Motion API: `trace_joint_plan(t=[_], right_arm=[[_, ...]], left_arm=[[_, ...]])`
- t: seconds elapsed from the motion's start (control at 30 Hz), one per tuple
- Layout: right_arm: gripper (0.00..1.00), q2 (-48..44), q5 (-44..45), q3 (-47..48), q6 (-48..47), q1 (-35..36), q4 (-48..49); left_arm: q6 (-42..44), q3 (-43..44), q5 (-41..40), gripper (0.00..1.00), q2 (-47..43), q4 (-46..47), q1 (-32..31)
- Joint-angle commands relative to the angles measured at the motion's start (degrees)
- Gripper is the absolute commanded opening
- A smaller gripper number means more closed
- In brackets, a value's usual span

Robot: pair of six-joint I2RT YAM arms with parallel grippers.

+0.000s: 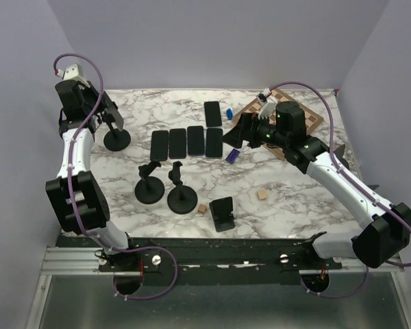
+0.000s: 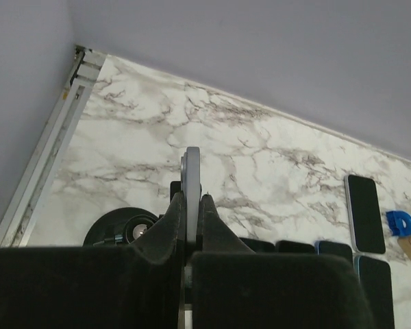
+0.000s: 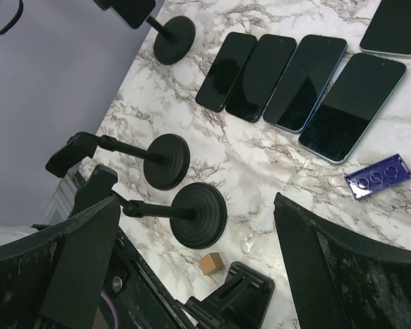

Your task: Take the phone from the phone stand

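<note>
In the left wrist view the phone (image 2: pixel 190 171) shows edge-on as a thin grey slab, upright between my fingers. My left gripper (image 2: pixel 190 200) is shut on it, at the far left of the table (image 1: pixel 113 116). Just below it lies the phone stand's round black base (image 2: pixel 118 232), which the top view shows as a disc (image 1: pixel 116 141) under the gripper. Whether the phone still rests in the stand's cradle is hidden by my fingers. My right gripper (image 1: pixel 234 134) hovers open over the middle of the table (image 3: pixel 192 205) with nothing between its fingers.
Several dark phones (image 1: pixel 186 142) lie flat in a row mid-table. Two empty round-base stands (image 1: pixel 150 189) (image 1: pixel 182 199) and a folding stand (image 1: pixel 222 214) sit near the front. Small wooden cubes (image 1: pixel 262 195) (image 1: pixel 201 208), a blue piece (image 1: pixel 233 156) and a chequered board (image 1: pixel 309 118) are on the right.
</note>
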Motion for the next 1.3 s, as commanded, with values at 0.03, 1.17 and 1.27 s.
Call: trace_joint_plan(t=[0.03,1.17,1.27], right_arm=[[1.00,-1.91,-1.73,-1.69,1.53,1.13,2.18],[1.00,44.72,-5.83,48.17,-15.22,18.59,5.94],[1.00,47.70,-8.04,50.88,-16.36,19.46,6.29]], left_arm=[[-2.27,-7.40,3.03,0.00,-12.88,-2.23,-0.27],[2.56,-33.06,19.57,0.29,-43.87,-12.02,-0.69],[2.18,-33.19,18.51,0.52,-46.04,-11.86,-0.52]])
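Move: Beside the nearer-left empty stand, roughly 24 cm back and 17 cm right of the left hand and 14 cm lower, is where the pinched phone and its stand are being taken. A second empty stand sits 13 cm right and 4 cm back of that one; the leftmost lying phone is 20 cm ahead of it. From the right hand, the phone on its stand lies some 43 cm left, 14 cm ahead, slightly lower. Dragging the stand by the phone still pinched in its fingers, the left hand comes back about 19 cm and some 11 cm right, nearly level, turning clockwise, then stops beside the empty stand and opens to free the phone. Meanwhile the right hand, wide open, sweeps about 24 cm left over the lying phones towards the stood phone, swinging counter-clockwise, without reaching it. ##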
